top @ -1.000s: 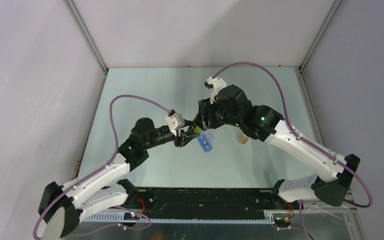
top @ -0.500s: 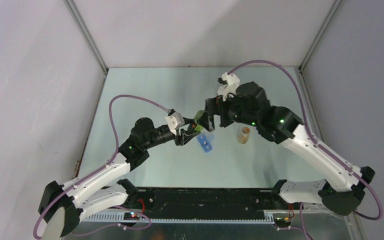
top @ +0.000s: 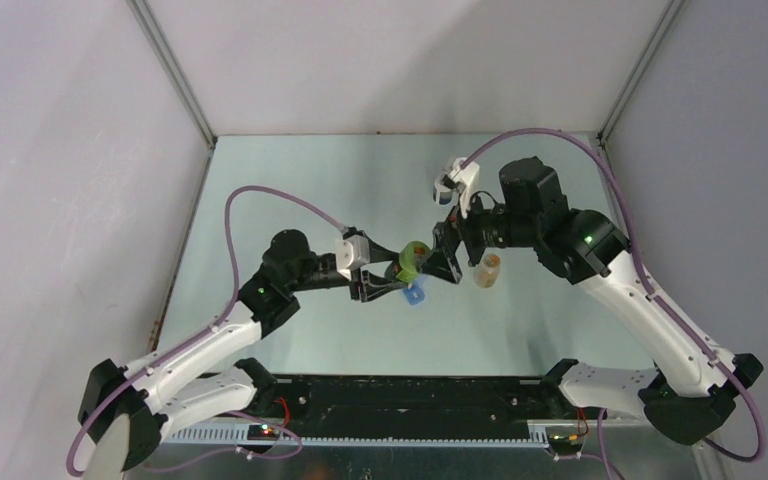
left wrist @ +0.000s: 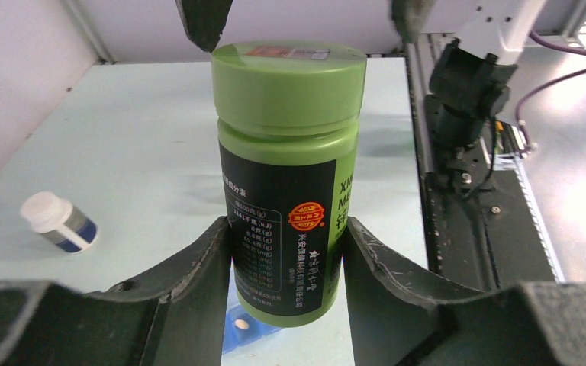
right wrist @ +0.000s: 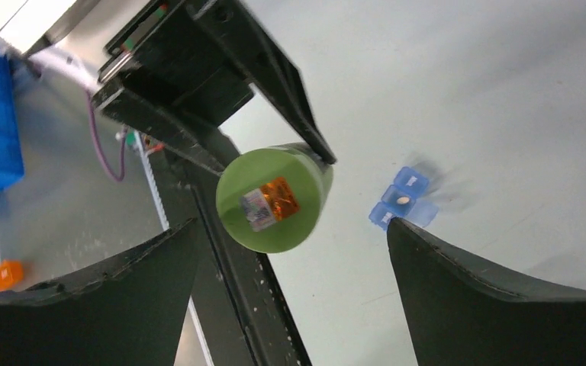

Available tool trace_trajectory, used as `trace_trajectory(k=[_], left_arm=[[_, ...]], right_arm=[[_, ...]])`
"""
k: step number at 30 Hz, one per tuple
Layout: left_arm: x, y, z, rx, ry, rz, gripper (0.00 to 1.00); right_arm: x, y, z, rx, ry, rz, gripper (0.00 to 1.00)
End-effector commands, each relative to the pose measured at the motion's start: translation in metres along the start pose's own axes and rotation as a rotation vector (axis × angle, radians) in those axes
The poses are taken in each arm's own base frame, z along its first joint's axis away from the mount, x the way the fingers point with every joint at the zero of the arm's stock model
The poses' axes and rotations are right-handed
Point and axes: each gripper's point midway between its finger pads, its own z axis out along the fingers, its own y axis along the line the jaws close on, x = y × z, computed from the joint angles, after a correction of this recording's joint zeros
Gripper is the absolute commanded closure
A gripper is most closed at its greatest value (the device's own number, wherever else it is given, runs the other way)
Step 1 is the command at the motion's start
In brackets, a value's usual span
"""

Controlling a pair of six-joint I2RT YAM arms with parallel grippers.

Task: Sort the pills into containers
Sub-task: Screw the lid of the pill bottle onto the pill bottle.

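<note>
My left gripper [left wrist: 287, 229] is shut on a green pill bottle [left wrist: 286, 191] with a black label and a green cap, held above the table. From above, the green bottle [top: 410, 260] lies tilted between the two grippers. My right gripper [right wrist: 291, 229] stands open, its fingers either side of the bottle's cap [right wrist: 273, 198] and apart from it. Below lies a blue pill organiser [top: 415, 294] with one compartment open and a small pill [right wrist: 403, 199] inside. The right gripper [top: 440, 264] sits just right of the cap.
A small amber bottle [top: 487, 270] stands on the table just right of the grippers. A small white-capped bottle [left wrist: 57, 221] with a blue label stands upright farther back. The black rail [top: 410, 395] runs along the near edge.
The right gripper has opened, let go of the bottle and drawn back to the right, now facing the cap. The left gripper has shifted slightly right, still holding the bottle.
</note>
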Motion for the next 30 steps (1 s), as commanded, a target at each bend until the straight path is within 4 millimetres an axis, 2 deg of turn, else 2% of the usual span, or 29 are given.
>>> trace_trajectory(k=[1,5,9,14,19,21,24,28,30], left_arm=[[-0.028,-0.015,0.005,0.114,-0.063,0.065,1.00],[-0.026,-0.018,0.006,0.142,-0.053,0.060,1.00],[-0.025,-0.020,0.007,0.157,-0.045,0.058,1.00],[-0.025,-0.023,0.007,0.175,-0.040,0.058,1.00],[-0.024,-0.018,0.008,0.143,-0.034,0.060,1.00],[-0.022,-0.011,0.008,0.102,-0.026,0.061,1.00],[-0.019,0.005,0.009,0.007,-0.011,0.060,1.00],[-0.017,0.024,0.006,-0.109,0.002,0.057,1.00],[-0.016,0.032,0.005,-0.152,0.009,0.055,1.00]], right_arm=[[0.012,0.026,0.002,-0.134,0.039,-0.143,0.04],[0.013,0.029,0.009,-0.133,0.045,-0.168,0.07],[0.017,0.022,0.017,-0.105,0.067,-0.165,0.24],[0.023,0.013,0.024,-0.070,0.094,-0.180,0.34],[0.017,0.008,0.027,-0.019,0.072,-0.157,0.52],[0.009,0.001,0.027,0.041,0.042,-0.113,0.58],[0.002,-0.005,0.030,0.103,-0.011,-0.019,0.60],[0.002,-0.025,0.037,0.249,-0.060,0.132,0.63],[0.003,-0.043,0.038,0.375,-0.083,0.218,0.65]])
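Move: The green lid, on the pill bottle already held in the left fingers, lies about 3 cm left of the open right hand, level fore and aft, and 2 cm below. From the right hand, the blue pill box is roughly 2 cm ahead, 3 cm left and 20 cm down; at similar depth, the amber bottle is 4 cm ahead, 11 cm right, and the white bottle 17 cm ahead, 3 cm right. From the left hand, the lid is about 3 cm right, 1 cm ahead and 2 cm up. Around the green lid the right fingers come in and close, pinching its sides: the hand first swings back about 2.5 cm, while working down and left to the lid, some 3 cm down in all. The left hand keeps its grip on the bottle, easing 2 cm back and sinking slightly; then both swing forward together about 3 cm, right wrist turning some 15 degrees clockwise, left about 10 counter-clockwise. ##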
